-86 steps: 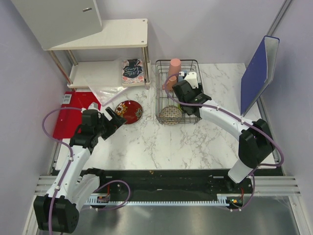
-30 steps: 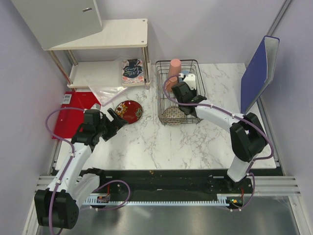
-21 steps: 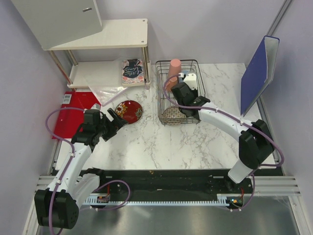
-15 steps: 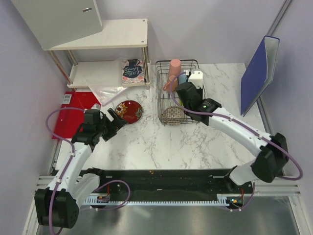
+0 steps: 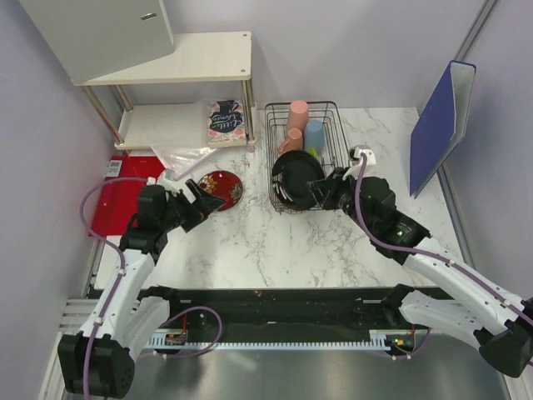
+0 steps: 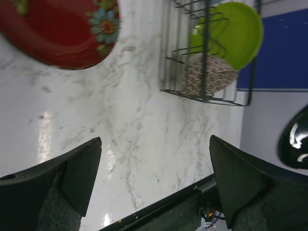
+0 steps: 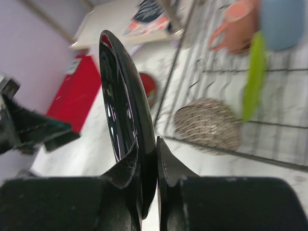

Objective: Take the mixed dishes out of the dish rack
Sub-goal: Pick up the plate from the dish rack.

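Note:
The black wire dish rack (image 5: pixel 332 158) stands at the back centre of the table. In it are a tall pink cup (image 5: pixel 297 114), a small pink mug (image 5: pixel 291 140), a light-blue cup (image 5: pixel 314 133), a lime-green plate (image 6: pixel 231 33) and a beige speckled bowl (image 7: pixel 207 122). My right gripper (image 7: pixel 148 144) is shut on the rim of the glossy black plate (image 5: pixel 294 177), which it holds tilted above the rack's near end. The dark red patterned plate (image 5: pixel 221 187) lies on the table left of the rack. Beside it my left gripper (image 5: pixel 200 197) stands open with nothing in it.
A white metal-legged shelf (image 5: pixel 187 60) stands at the back left, with a floral packet (image 5: pixel 225 119) and a clear plastic bag (image 5: pixel 171 142) under it. A red board (image 5: pixel 117 200) lies at the left edge. A blue folder (image 5: pixel 441 117) leans at the right.
My right arm has moved toward the near side and lifted the black plate with it. The left arm has barely moved.

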Tool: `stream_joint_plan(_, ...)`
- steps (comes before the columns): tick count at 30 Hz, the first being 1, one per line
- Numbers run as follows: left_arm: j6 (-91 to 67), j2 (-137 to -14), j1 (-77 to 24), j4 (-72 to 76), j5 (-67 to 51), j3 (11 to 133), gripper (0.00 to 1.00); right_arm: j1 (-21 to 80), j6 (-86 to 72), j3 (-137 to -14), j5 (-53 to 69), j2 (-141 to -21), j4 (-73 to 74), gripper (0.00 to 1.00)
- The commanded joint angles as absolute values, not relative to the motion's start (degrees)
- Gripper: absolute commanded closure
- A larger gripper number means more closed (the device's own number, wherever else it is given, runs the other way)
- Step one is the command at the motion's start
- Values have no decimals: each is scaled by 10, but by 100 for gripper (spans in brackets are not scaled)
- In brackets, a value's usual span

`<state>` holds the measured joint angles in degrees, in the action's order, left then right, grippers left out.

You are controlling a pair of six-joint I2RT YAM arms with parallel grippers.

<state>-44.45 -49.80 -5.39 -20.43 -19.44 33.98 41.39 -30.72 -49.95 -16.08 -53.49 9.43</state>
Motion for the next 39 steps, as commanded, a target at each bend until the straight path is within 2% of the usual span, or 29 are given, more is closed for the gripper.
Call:
stream_joint_plan(1, -449, -439, -62, -42, -356, 323, 1, 413, -404, -443, 53, -527, -82, 100)
stream_joint_plan(7, -497, -418, -96, 85, -433, 289, 1, 413, -463, -414, 137, -567, -173, 100)
stream_joint_plan(17, -473, -419, -172, 100, -385, 294, 1, 430, -505, -394, 173, -623, -234, 100)
stream_joint_plan(20, -467, -418, -184, 106, -373, 294, 6, 433, -502, -395, 181, -630, -236, 100)
stream_joint_plan(26, -461, -448, -196, 99, -365, 296, 27, 445, -504, -413, 231, -661, -240, 100)
stream_joint_plan(27, -460, -452, -198, 97, -364, 296, 38, 446, -498, -417, 233, -663, -235, 100)
stream_joint_plan(28, -458, -456, -197, 92, -361, 296, 45, 449, -496, -420, 231, -663, -225, 100)
stream_joint_plan(29, -457, -461, -197, 82, -356, 298, 61, 452, -491, -422, 229, -662, -219, 100)
stream_joint_plan(31, -450, -466, -197, 69, -351, 300, 84, 454, -479, -427, 229, -660, -196, 100)
stream_joint_plan(32, -447, -468, -197, 48, -342, 305, 98, 455, -473, -430, 228, -659, -186, 100)
stream_joint_plan(34, -434, -478, -198, 21, -326, 313, 98, 456, -451, -437, 207, -652, -145, 100)
stream_joint_plan(35, -430, -482, -198, -14, -306, 320, 98, 457, -443, -440, 194, -648, -127, 97)
stream_joint_plan(36, -425, -488, -197, -28, -295, 323, 98, 457, -431, -448, 178, -644, -107, 88)
stream_joint_plan(37, -418, -492, -197, -46, -281, 327, 98, 458, -410, -451, 151, -635, -72, 57)
stream_joint_plan(39, -411, -495, -198, -96, -232, 337, 98, 458, -388, -457, 107, -623, -33, 25)
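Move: The black plate is already in the right fingers, its middle about 5 cm ahead and 5 cm left of them. From the open left gripper it lies roughly 26 cm to the right, 7 cm ahead and 13 cm higher; that gripper is some 31 cm left, 3 cm back and 13 cm below the right hand. The red plate rests about 9 cm straight ahead of the left hand, 13 cm down. The woven bowl lies 5 cm left, 2 cm ahead and 22 cm below the right hand. The black plate, kept in the right fingers, is carried about 12 cm left, 7 cm back and 5 cm down while that wrist swings some 35 degrees counter-clockwise. The left hand comes to meet it, about 11 cm right, first up 10 and then sinking 2, easing back slightly, wrist turning clockwise and tipping up; it pinches the plate's near-left rim, then the right fingers open about halfway. ##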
